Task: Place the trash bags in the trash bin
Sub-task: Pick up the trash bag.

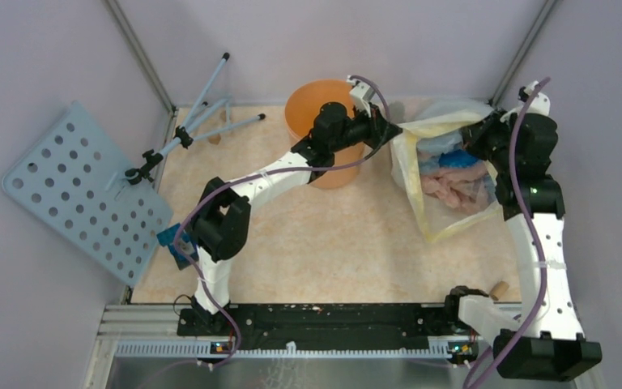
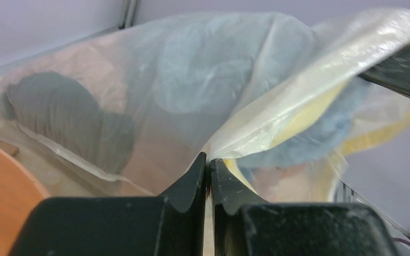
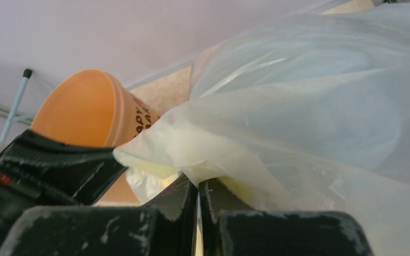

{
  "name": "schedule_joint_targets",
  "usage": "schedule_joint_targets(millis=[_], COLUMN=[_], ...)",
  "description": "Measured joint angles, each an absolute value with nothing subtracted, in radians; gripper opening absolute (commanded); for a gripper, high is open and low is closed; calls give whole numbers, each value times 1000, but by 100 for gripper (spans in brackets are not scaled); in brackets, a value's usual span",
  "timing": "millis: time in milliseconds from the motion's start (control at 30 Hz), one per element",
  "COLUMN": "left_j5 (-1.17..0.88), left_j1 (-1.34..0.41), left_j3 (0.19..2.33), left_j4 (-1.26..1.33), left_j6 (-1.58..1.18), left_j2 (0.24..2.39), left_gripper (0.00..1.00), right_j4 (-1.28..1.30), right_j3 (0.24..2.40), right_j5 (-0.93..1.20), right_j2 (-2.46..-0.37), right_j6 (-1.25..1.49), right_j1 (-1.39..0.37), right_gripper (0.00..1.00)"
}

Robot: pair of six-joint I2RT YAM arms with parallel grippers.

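The orange trash bin (image 1: 314, 104) stands at the back centre; it also shows in the left wrist view (image 2: 0, 202) and the right wrist view (image 3: 80, 106). Right of it lies a big clear yellow-edged bag (image 1: 445, 219). Through its film I see a grey-bluish crinkly trash bag (image 1: 440, 148), with blue and pink stuff beside it. My left gripper (image 1: 392, 130) (image 2: 209, 160) is shut on the clear bag's left top edge (image 2: 277, 122). My right gripper (image 1: 475, 130) (image 3: 198, 184) is shut on its right top edge (image 3: 171, 149). The edge is lifted between them.
A perforated blue-grey panel (image 1: 73, 186) leans at the left, with a thin-legged stand (image 1: 202, 121) by the back left corner. A small blue object (image 1: 170, 239) lies near the left arm. A wooden block (image 1: 498, 289) lies by the right arm's base. Walls close in the table.
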State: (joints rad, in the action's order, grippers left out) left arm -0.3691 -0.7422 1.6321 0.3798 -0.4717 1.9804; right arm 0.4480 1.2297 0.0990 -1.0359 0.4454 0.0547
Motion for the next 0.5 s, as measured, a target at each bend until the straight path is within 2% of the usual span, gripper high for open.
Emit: schedule_joint_targets(millis=[500], left_j5=[-350], left_j1=[-706], left_j3=[1790], left_j4=[342], left_j6=[-457], left_j2=[2106], left_gripper=[10], right_j4=[549], right_j3=[1235], right_j5=[173], right_j2=[-874], right_j6=[481], right_j1=[55], right_gripper=[0])
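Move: Both hands already pinch the trash bag's rim, left fingers on its left corner, right fingers on its right. From the left hand the trash bin stands about 15 cm left, 5 cm ahead and 20 cm lower; the bag's filled body lies 13 cm right, 6 cm ahead and 20 cm down, and a wooden block 13 cm ahead, 7 cm left. From the right hand the bin is some 29 cm left and 10 cm ahead. Draw the right gripper about 5 cm back towards the base while raising it some 3 cm, easing slightly left, its shut fingers keeping their hold on the bag's right rim. Meanwhile push the left gripper about 4 cm forward, nearly level, still pinching the left corner beside the bin. ##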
